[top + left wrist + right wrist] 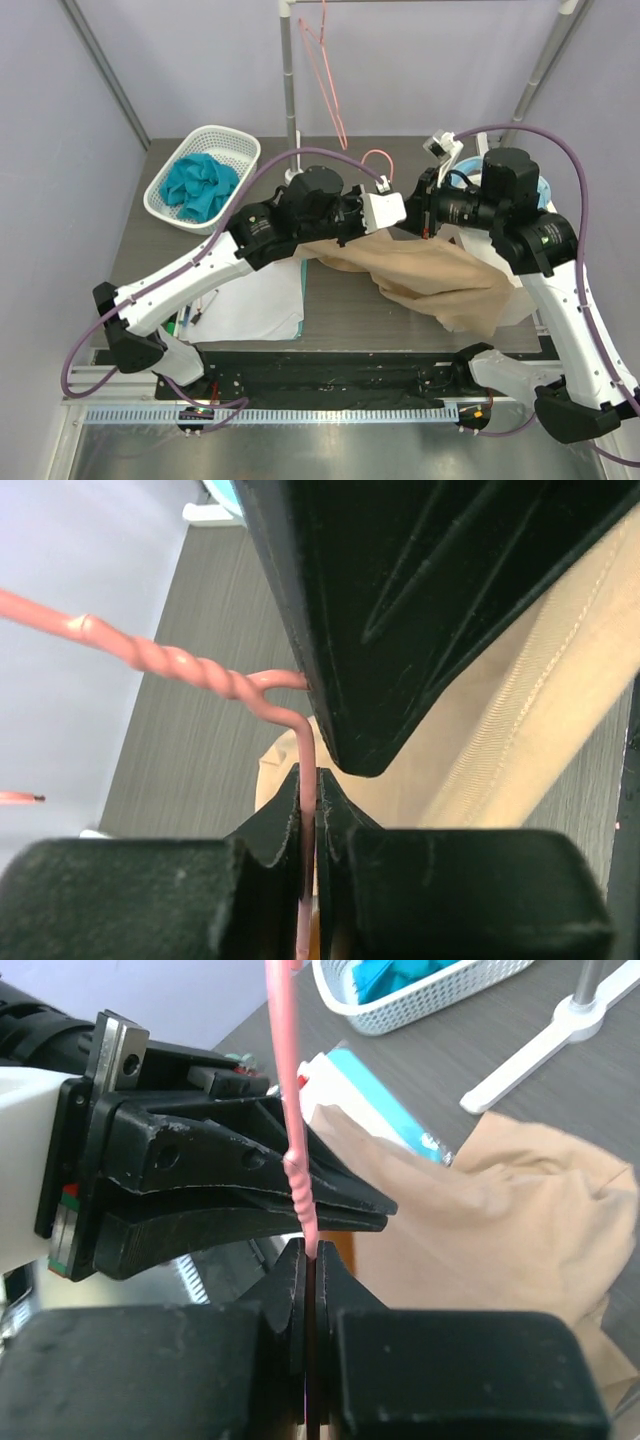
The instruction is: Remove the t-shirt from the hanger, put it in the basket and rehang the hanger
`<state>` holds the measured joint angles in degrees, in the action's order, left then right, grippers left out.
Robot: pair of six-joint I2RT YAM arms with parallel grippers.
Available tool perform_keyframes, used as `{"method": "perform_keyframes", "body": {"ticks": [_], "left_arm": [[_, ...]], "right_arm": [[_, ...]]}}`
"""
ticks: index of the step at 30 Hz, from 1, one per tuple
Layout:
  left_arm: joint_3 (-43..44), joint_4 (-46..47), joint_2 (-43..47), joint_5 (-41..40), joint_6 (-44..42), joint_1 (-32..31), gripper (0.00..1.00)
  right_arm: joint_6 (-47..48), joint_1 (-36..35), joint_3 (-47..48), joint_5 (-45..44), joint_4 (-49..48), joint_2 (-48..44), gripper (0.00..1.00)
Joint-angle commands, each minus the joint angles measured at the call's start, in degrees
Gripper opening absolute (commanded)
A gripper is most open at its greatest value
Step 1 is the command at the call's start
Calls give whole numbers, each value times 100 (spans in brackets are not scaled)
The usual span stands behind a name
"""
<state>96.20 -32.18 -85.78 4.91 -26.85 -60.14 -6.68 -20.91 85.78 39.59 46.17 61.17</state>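
Observation:
The tan t-shirt (430, 275) lies crumpled on the table, still on the pink wire hanger (378, 160), whose hook rises just behind the grippers. My left gripper (405, 215) and right gripper (425, 212) meet tip to tip over the shirt's collar. In the left wrist view my gripper (308, 780) is shut on the hanger wire (180, 665) just below its twisted neck, with shirt fabric (520, 740) behind. In the right wrist view my gripper (312, 1255) is shut on the hanger (290, 1080) at the twist, with the shirt (500, 1220) beyond.
A white basket (240, 150) holding a teal cloth (200, 185) stands at the back left. A rack pole (289, 90) carries another pink hanger (325, 60). A white sheet (255, 300) lies under the left arm. The rack's white base (540, 1050) shows in the right wrist view.

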Motion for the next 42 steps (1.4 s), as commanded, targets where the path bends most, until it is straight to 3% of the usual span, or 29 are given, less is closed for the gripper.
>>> {"method": "perform_keyframes", "body": {"ticks": [1,4,7,13,17,18,21,24,28,36,40,42], "left_arm": [[320,572,131,-391,425,-86,29],[136,984,412,-700,672,-86,54],[-180,1345,877,-719,1084,-86,62],[-970,2049,1590,-1482,2787,-86,63],[-972,1691,1477,-2606,4370,-77,56],[-946,1611,1346,-2670,4886,-77,52],[-665,1138,1047,-2845,5399,-86,47],[-165,532,581,-3144,5751,-86,42],[196,354,150,-3346,6173,-86,44],[92,721,60,-3260,6359,-86,53],[-504,1450,403,-2882,6306,-86,68],[-594,1522,483,-2907,6367,-86,70]], "right_arm": [[-193,-45,-508,-706,-723,-403,1],[-325,-45,-1097,-988,-1241,-885,1],[-422,-45,-1684,-1120,-1724,-1394,1],[-826,-45,-2627,-1603,-2858,-2248,1],[-914,-45,-2917,-1990,-3490,-2679,1],[-932,-45,-2952,-2060,-3579,-2706,1],[-1028,-45,-3084,-2210,-3992,-2847,1],[-1064,-45,-3120,-2263,-4151,-2891,1],[-1046,-54,-3155,-2228,-4143,-2917,1],[-967,-45,-3111,-2236,-3950,-3005,1],[-906,-45,-3067,-2201,-3861,-3058,1],[-975,-45,-3050,-2272,-3862,-3058,1]]}}
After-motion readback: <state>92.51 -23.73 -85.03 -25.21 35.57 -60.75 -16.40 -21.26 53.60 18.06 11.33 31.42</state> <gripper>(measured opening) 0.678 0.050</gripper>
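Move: The left hand's next thing is the t-shirt draped on the hanger; the middle of the cloth lies some 17 cm below it, roughly 5 cm to its right and 2 cm back. The hanger's neck is just 3 cm to its right and 1 cm ahead. The white box stands about 24 cm right and 6 cm farther out, the blue headphones on it 22 cm right and 14 cm out. From the right hand the t-shirt is about 18 cm below, 4 cm right and 1 cm back. The left fingers open and let go of the hanger wire, while the right keeps its pinch below the neck and draws the hanger about 5 cm right, dipping before it rises again, fingers swinging clockwise and tipping up. The left hand arcs up some 10 cm and leftward, then back down and forward, rolling about 60 degrees, to bring its open fingers around the t-shirt's upper edge. ##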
